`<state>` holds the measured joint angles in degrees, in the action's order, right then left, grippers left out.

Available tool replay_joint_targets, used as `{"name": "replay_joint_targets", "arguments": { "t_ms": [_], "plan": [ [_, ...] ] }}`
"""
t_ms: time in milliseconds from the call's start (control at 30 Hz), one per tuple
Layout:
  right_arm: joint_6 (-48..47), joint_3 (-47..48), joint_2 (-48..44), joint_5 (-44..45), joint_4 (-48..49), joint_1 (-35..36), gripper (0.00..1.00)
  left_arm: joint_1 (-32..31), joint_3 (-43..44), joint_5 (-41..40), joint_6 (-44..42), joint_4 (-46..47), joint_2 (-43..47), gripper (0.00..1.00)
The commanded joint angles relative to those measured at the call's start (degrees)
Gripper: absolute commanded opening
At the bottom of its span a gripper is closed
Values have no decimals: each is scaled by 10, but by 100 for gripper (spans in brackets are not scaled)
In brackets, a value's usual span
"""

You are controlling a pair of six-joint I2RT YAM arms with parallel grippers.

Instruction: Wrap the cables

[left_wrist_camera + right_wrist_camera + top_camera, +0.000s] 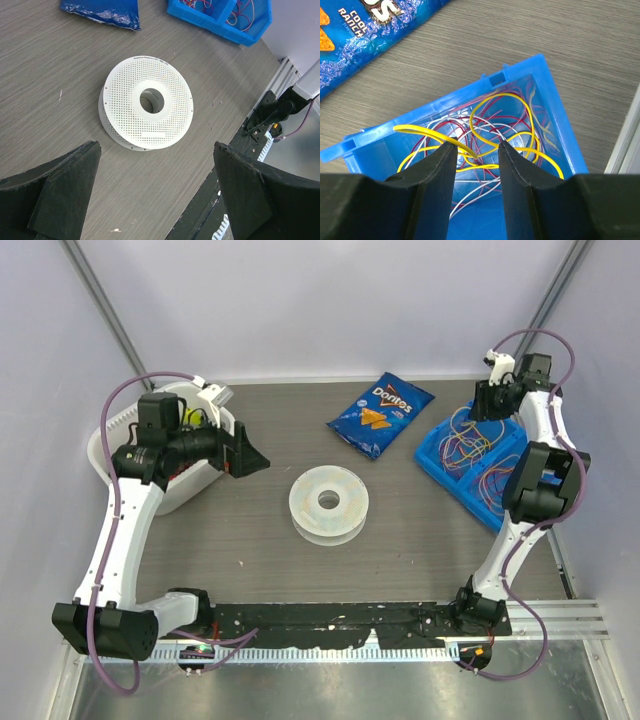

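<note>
Thin loose cables, yellow, white and dark red, lie tangled in a blue bin at the far right of the table. My right gripper hangs just above that tangle with its jaws apart; a yellow strand runs between the fingers, not pinched. In the top view it is over the bin's far compartment. My left gripper is wide open and empty, above bare table at the left, pointing toward the white perforated spool.
The spool lies flat mid-table. A blue Doritos bag lies behind it. A white basket stands at the far left under the left arm. A black rail runs along the near edge.
</note>
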<state>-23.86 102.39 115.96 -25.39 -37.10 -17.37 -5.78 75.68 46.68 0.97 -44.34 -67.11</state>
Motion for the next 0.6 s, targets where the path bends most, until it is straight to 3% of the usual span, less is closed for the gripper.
{"name": "replay_joint_targets", "arguments": {
  "t_ms": [0,167,233,300,567],
  "plan": [
    [-1,30,5,-21,25,1,43,-1,-6,18,-8,30,-1,100],
    [-2,31,7,-45,23,1,36,-1,-14,6,0,43,1,100],
    [-7,31,-2,-48,18,0,23,-2,-15,4,2,46,2,100],
    [-8,31,-19,-48,10,0,1,-1,-15,3,4,48,5,100],
    [16,2,-153,-23,16,-6,1,-2,-18,3,11,50,18,100]
  ]
}}
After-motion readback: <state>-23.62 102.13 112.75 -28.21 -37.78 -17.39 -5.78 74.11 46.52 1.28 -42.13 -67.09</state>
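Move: The right hand hangs inside the far compartment of the blue tray, its part-open fingers around the raised strand of the yellow cable, which lies about 1 cm to its left and 1 cm below. The tray's middle is about 11 cm back and 2 cm right. The chip bag lies some 25 cm left, about 1 cm ahead, and roughly 7 cm lower. From the left hand, the cable is about 22 cm ahead, 55 cm right and 17 cm below. The right hand's fingers pinch the yellow cable's raised strand, closing from just under half open to practically shut after the hand settles about 1 cm down and 1 cm left. Still gripping, the hand then reverses and lifts about 3.5 cm from its lowest point, easing back slightly at the end. ##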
